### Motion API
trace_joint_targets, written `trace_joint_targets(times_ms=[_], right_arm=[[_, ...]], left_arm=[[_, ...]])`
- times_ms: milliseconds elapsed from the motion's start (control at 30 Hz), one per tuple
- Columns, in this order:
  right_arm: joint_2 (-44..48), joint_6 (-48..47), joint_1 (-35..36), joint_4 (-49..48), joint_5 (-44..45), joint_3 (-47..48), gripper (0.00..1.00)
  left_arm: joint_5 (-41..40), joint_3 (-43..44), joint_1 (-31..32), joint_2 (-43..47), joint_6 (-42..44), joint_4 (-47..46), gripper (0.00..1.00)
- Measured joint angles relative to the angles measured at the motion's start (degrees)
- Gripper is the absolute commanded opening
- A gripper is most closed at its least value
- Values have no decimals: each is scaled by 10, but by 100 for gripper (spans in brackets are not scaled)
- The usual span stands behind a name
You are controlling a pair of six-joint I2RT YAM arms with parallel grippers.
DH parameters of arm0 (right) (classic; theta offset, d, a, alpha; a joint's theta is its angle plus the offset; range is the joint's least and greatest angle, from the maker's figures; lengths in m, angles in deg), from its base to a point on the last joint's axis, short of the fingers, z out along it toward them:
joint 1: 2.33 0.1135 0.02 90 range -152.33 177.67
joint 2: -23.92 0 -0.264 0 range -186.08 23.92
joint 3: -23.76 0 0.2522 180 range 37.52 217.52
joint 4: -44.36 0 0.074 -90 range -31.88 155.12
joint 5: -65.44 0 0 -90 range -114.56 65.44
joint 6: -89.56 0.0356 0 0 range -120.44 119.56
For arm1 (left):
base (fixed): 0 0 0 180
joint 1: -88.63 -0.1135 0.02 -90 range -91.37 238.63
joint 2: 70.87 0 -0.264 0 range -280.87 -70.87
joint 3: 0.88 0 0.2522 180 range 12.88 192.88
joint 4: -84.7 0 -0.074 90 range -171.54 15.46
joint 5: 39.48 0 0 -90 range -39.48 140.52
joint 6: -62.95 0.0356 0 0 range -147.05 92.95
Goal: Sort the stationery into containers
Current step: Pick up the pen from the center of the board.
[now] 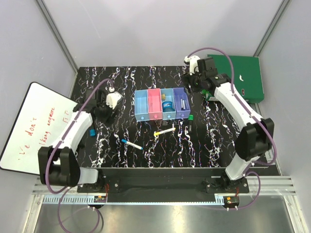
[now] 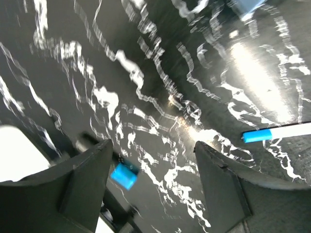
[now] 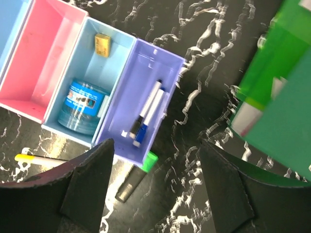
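Note:
The containers (image 1: 162,103) are a joined row of bins, light blue, pink, light blue and purple. The purple bin (image 3: 146,92) holds two markers (image 3: 148,111). The neighbouring light blue bin has a round blue object (image 3: 82,107) and a small gold piece (image 3: 102,45). A green-capped dark marker (image 3: 138,177), a yellow-and-white pen (image 1: 164,131) and a blue-capped white marker (image 1: 132,144) lie on the table. My right gripper (image 3: 155,189) is open and empty, above the table right of the purple bin. My left gripper (image 2: 153,184) is open over bare table, with a small blue-ended piece (image 2: 124,174) by its left finger.
A big green folder (image 1: 243,75) lies at the back right, close to my right gripper. A whiteboard with red writing (image 1: 34,126) leans off the table's left edge. The table top (image 1: 121,82) is black with white veins.

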State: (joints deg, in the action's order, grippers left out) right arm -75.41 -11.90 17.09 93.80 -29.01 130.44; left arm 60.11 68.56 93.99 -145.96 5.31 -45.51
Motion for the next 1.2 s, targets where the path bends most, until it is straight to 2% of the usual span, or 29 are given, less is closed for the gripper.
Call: trace_joint_targets(times_ms=[167, 333, 900, 1200], right_arm=[[60, 8, 0, 10, 16, -68, 78], [67, 10, -1, 32, 19, -114, 78], [106, 9, -12, 33, 18, -137, 78], [106, 10, -16, 32, 18, -141, 78]], left_arm=[[-17, 21, -37, -43, -43, 28, 71], [-30, 24, -74, -77, -71, 57, 71], [-50, 40, -156, -181, -150, 79, 69], [-54, 55, -179, -196, -159, 79, 69]])
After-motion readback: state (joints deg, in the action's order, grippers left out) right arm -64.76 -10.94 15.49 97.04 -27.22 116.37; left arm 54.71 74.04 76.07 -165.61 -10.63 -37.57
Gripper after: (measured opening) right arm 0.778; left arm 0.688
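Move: The black marker with the blue cap lies about 12 cm to the left hand's left, nearly level with it (1 cm ahead) and some 10 cm below; the whiteboard's edge is 18 cm to its left, straight across, and the blue-capped white pen about 12 cm right and 9 cm back. From the right hand, the green-capped marker is roughly 13 cm back, 1 cm right and 19 cm down; the purple compartment is 4 cm left and 1 cm back. The left hand, open and empty, swings about 10 cm left while sinking some 8 cm and drawing a little back, turning counter-clockwise and tipping its fingers to point almost straight down, so that it comes in low by the blue cap of the black marker, with no touch to be seen. The right hand, already clear of the purple compartment with its fingers wide open, draws about 6 cm back and 4 cm right, ending a little lower and nearer the green-capped marker but still well above it. ##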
